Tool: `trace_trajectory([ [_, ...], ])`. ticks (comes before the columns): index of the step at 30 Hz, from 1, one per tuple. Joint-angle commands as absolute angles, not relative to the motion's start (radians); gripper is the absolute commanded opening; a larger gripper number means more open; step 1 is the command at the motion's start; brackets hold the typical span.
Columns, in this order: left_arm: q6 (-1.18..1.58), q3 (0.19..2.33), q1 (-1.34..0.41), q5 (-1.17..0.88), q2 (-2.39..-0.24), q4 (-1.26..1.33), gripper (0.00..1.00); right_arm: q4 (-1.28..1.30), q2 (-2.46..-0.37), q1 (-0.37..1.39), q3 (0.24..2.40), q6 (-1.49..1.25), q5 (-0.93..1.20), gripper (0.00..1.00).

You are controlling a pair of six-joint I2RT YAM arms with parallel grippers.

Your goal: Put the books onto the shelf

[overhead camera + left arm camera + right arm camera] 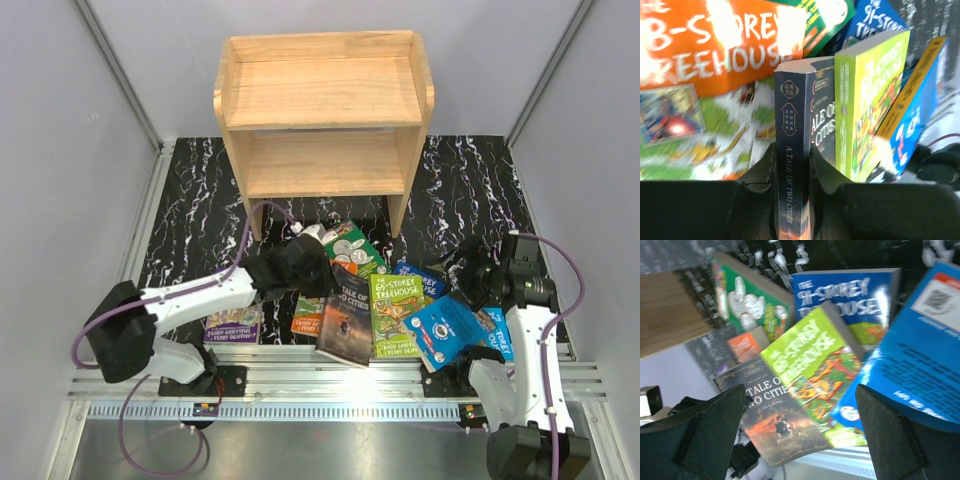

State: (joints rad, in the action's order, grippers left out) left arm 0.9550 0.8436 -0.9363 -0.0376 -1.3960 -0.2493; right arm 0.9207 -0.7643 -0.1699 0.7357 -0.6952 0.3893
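Note:
The books lie in a loose heap on the marbled black mat in front of the shelf (325,110), an empty two-tier light wood unit. My left gripper (792,167) is shut on the spine of the dark "Tale of Two Cities" book (792,125); in the top view that gripper (312,268) sits at the book's (345,318) far left edge. Beside it lie a lime green Treehouse book (395,312), a bright blue book (445,330), a green coin-cover book (355,245) and an orange book (308,318). My right gripper (800,432) hangs open above the heap, holding nothing.
A purple book (232,325) lies at the left near the mat's front edge. A blue Treehouse book (840,300) lies under the lime one. A metal rail (330,385) runs along the near edge, and grey walls enclose both sides.

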Motion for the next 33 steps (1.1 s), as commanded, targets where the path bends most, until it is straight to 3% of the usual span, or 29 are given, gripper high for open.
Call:
trace_trajectory([
  [1, 0.862, 0.984, -0.933, 0.050, -1.266, -0.464, 0.00, 0.865, -0.782, -0.164, 0.824, -0.747, 0.562, 1.00],
  [5, 0.836, 1.093, -0.916, 0.061, -1.194, -0.540, 0.00, 0.723, -0.792, -0.161, 0.847, -0.862, 0.748, 1.00],
  [11, 0.724, 1.431, -0.824, -0.039, -1.190, -0.569, 0.00, 0.678, -0.804, -0.155, 0.969, -0.960, 0.831, 1.00],
  [17, 0.647, 1.918, -0.732, -0.247, -1.353, -0.523, 0.00, 0.727, -0.782, -0.149, 1.000, -0.973, 0.841, 1.00],
  [22, 0.768, 2.058, -0.651, -0.394, -1.468, -0.308, 0.00, 0.758, -0.762, -0.129, 0.960, -0.940, 0.828, 1.00],
  [33, 1.005, 2.428, -0.491, -0.357, -1.843, -0.215, 0.00, 0.758, -0.730, -0.110, 0.908, -0.928, 0.815, 1.00],
])
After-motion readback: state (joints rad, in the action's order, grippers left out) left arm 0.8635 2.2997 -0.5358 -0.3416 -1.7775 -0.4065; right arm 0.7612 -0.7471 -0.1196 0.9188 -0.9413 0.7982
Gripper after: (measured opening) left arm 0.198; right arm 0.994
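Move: The left hand, with A Tale of Two Cities already in its grip, is taking it to the top shelf, whose middle is about 26 cm ahead, 1 cm left and 28 cm above. About 8 cm below that hand lie the green book, 13 cm ahead and 5 cm right, the 78-Storey book, level ahead and 4 cm left, and the 65-Storey book, 4 cm back and 16 cm right. From the right hand the shelf lies about 24 cm ahead, 30 cm left and 23 cm above. Keeping its pinch across the spine, the left hand carries the black book some 45 cm up, then mostly forward at the end, nearly 20 cm in all, to the shelf's front above the top board, its wrist tipping up about 50 degrees until the fingers point level, forward and right. The empty right hand rises and shifts left, rolling its left side up, fingers wide open. ##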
